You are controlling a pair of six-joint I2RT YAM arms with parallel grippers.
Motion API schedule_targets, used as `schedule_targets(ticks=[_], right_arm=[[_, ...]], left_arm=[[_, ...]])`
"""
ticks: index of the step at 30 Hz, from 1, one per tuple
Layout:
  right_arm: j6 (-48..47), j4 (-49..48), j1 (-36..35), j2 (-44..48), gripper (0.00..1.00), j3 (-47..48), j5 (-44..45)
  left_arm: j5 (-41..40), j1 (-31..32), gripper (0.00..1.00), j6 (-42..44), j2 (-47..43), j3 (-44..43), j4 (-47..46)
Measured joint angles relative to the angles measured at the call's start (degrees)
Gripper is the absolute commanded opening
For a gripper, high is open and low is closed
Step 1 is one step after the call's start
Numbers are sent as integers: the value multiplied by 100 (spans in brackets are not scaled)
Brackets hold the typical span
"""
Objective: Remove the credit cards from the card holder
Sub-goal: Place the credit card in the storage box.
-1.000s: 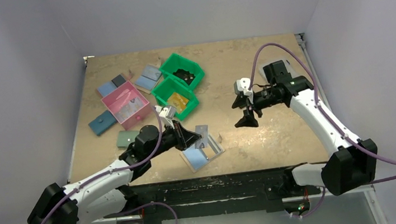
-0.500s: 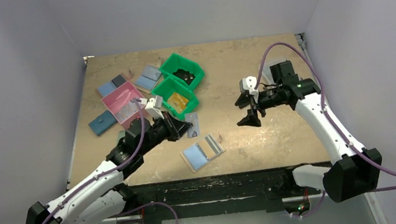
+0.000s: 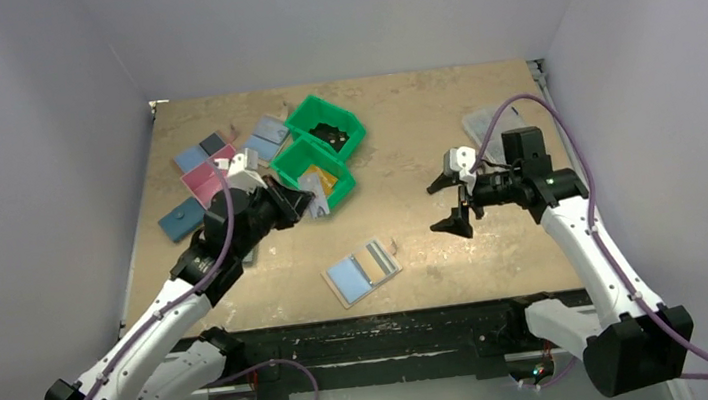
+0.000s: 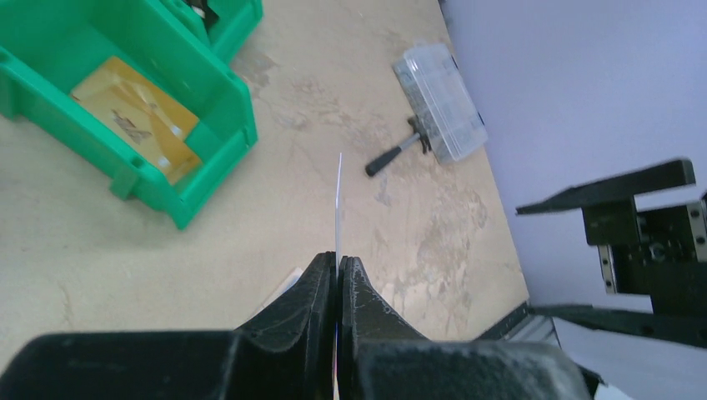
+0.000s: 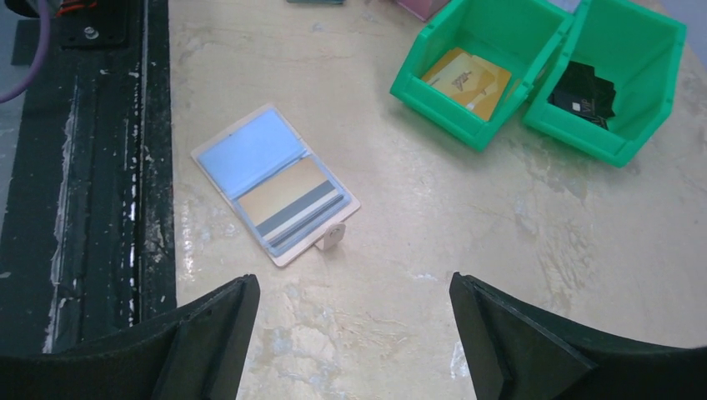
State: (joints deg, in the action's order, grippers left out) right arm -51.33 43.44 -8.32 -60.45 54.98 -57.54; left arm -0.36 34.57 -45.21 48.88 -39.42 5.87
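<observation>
The card holder [image 3: 362, 272] lies open and flat near the table's front edge. It shows a light-blue panel and a striped slot panel with a tan face in it [image 5: 283, 193]. My left gripper [image 3: 304, 204] is shut on a thin pale credit card [image 4: 338, 204], seen edge-on and sticking out past the fingertips. It hovers beside the front green bin [image 3: 344, 189], which holds yellow-orange cards [image 3: 320, 179]. My right gripper [image 3: 451, 205] hangs wide open to the right of the card holder [image 5: 271, 187], with nothing between its fingers.
A second green bin [image 3: 327, 128] holding dark items stands behind the first. A pink bin [image 3: 207, 181] and several flat blue wallets [image 3: 181, 220] lie at the back left. A clear plastic case [image 4: 442, 100] and a black-handled tool [image 4: 392, 157] lie at the back right.
My left gripper has carried the card from above the card holder up and left to the front green bin. The right gripper has drawn back to the right and opened wider.
</observation>
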Motion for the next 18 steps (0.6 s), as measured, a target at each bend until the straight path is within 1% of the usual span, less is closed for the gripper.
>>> schedule_targets(ticks=[4,7,14,18], right_arm=[[160,-258,166,162,96,-160,11],[234,-409,254,186,96,-166,15],[297,-555,341,208,96,-199,68],[315,-579,365,199,96,-203,103]], left_arm=[[61,-501,0,63,286,-269,33],[302,-1032,0,87,566,-470,76],[1139,-2638,0,-66,1154,-640,-33],[1272,-3303,0,-221,1600,-673,17]])
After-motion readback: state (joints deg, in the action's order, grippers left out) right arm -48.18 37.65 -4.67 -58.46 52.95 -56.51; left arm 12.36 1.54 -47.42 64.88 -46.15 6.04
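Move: The left hand already holds a silver card. The pink storage box lies about 20 cm ahead and 21 cm left of it, some 19 cm below. The nearer green box is about 20 cm straight ahead, and the green holder about 4 cm ahead and 20 cm left, both well below the hand. From the idle right hand, the pink box is roughly 23 cm ahead and 54 cm left. Gripping the card, the left hand sweeps some 17 cm left and forward towards the pink box, dipping late. ##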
